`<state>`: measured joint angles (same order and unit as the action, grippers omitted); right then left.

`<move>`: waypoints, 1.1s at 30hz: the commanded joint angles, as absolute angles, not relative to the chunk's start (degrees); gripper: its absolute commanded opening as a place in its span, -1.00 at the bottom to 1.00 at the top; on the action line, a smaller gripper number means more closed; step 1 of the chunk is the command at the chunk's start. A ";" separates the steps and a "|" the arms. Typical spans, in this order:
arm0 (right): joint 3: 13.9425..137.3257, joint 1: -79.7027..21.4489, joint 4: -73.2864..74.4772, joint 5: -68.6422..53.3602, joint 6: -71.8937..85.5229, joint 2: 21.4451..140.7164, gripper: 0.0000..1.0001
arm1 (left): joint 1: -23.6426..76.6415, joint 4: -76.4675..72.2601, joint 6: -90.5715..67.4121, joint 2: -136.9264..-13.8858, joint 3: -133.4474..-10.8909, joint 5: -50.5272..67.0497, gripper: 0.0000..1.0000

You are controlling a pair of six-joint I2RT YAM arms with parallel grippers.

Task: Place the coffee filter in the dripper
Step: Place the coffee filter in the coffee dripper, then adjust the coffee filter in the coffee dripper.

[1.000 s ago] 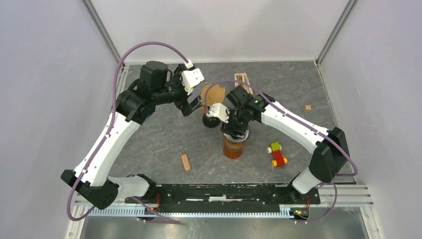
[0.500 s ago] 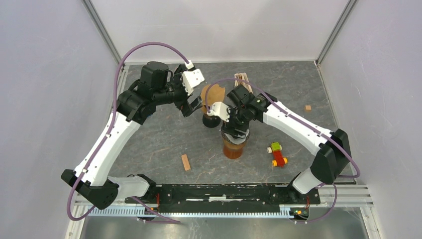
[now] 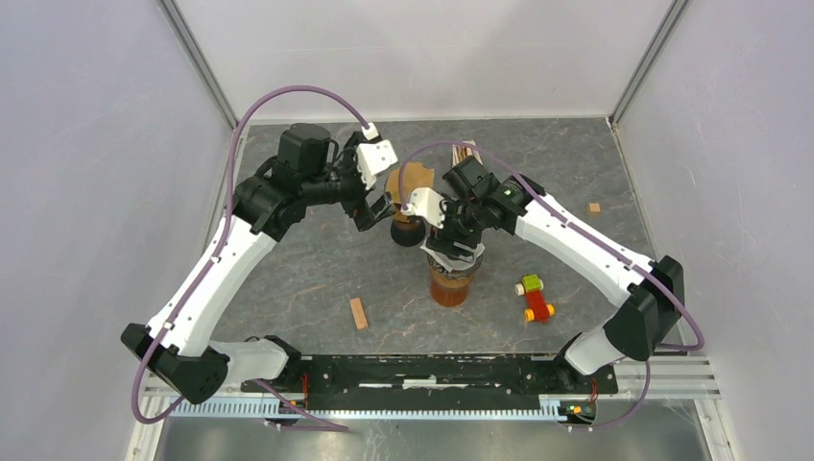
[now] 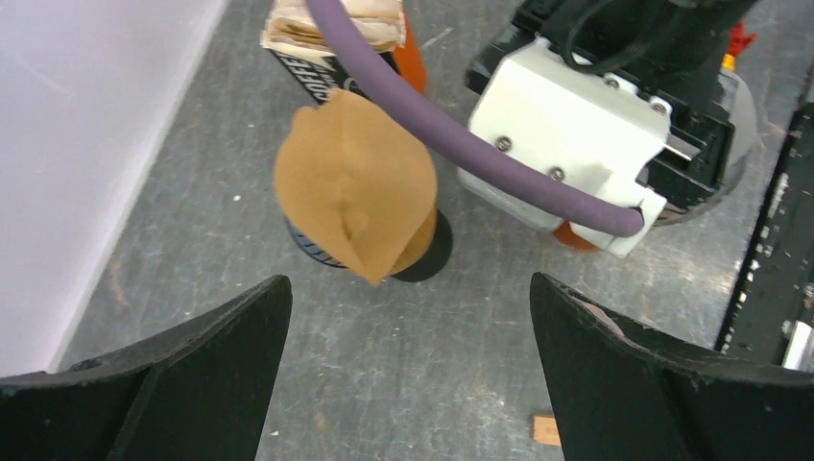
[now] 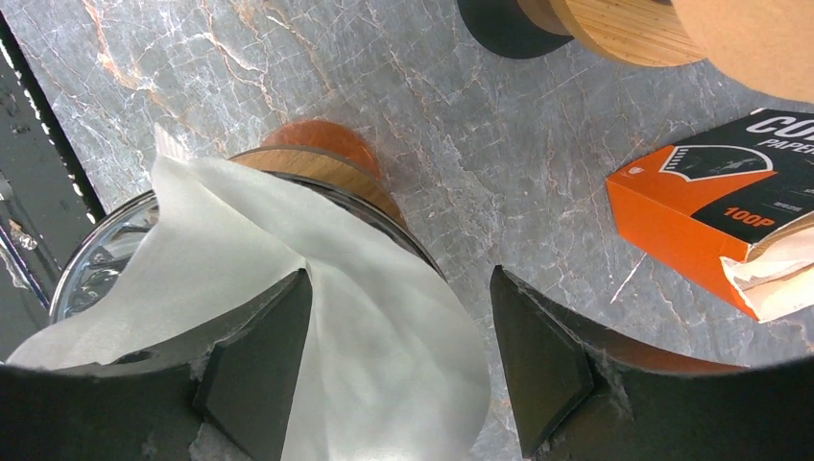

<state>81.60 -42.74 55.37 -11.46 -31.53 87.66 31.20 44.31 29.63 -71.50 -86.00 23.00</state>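
Note:
In the right wrist view a white coffee filter (image 5: 365,327) lies in the glass dripper (image 5: 91,274), which has a wooden collar and sits on an amber carafe (image 3: 451,286). My right gripper (image 5: 401,279) hangs just over it, open. Its left finger rests at the paper and its right finger stands clear of it. My left gripper (image 4: 411,280) is wide open and holds nothing, high over the table in front of a brown paper filter (image 4: 355,187). That filter stands on a black-based holder (image 3: 408,233).
An orange box of filters (image 5: 710,206) lies behind the carafe. A wooden block (image 3: 358,313) lies near the front, a toy car (image 3: 536,300) to the right, and a small block (image 3: 594,207) far right. The two wrists are close together.
My right gripper's jaws have spread wider over the dripper, and the white filter stays in it. Both wrists have shifted slightly.

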 commanded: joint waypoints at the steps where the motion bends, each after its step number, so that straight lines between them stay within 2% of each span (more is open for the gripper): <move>1: 84.17 -42.72 54.61 -11.42 -30.82 84.38 0.50 | 31.08 40.75 26.45 -70.53 -83.49 30.96 0.99; 13: 85.62 -41.26 53.71 -14.20 -31.31 78.79 0.50 | 31.12 37.90 23.68 -70.69 -80.02 38.44 0.98; 23: 80.81 -36.21 51.11 -20.42 -32.39 70.09 0.50 | 32.56 33.51 19.08 -70.67 -77.45 36.99 0.91; 27: 77.83 -33.49 48.34 -20.92 -31.81 66.29 0.50 | 33.57 32.26 16.69 -70.57 -77.91 31.97 0.90; 33: 75.37 -22.96 37.65 -16.38 -24.21 61.68 0.64 | 33.35 27.51 9.25 -69.02 -80.00 10.05 0.99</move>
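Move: The white coffee filter, already in the dripper, has its middle about 4 cm back of the right hand and 4 cm below it, roughly level with it left to right. The second dripper with the brown filter stands some 9 cm ahead, 9 cm to the left; the filter box 16 cm ahead, 4 cm to the right; the toy car 5 cm back, 18 cm to the right. From the left hand, the white filter lies about 13 cm right, 7 cm back and 19 cm below. Straight up at first, then up and to the right, the right hand withdraws from the white filter and dripper, rising about 11 cm. Its fingers stay wide open, swinging some 25 degrees outward to point more left and forward, and the one inside the cone comes clear. The left hand eases right, back and down by about 3 cm each, towards the filter, then swings a little forward again. ##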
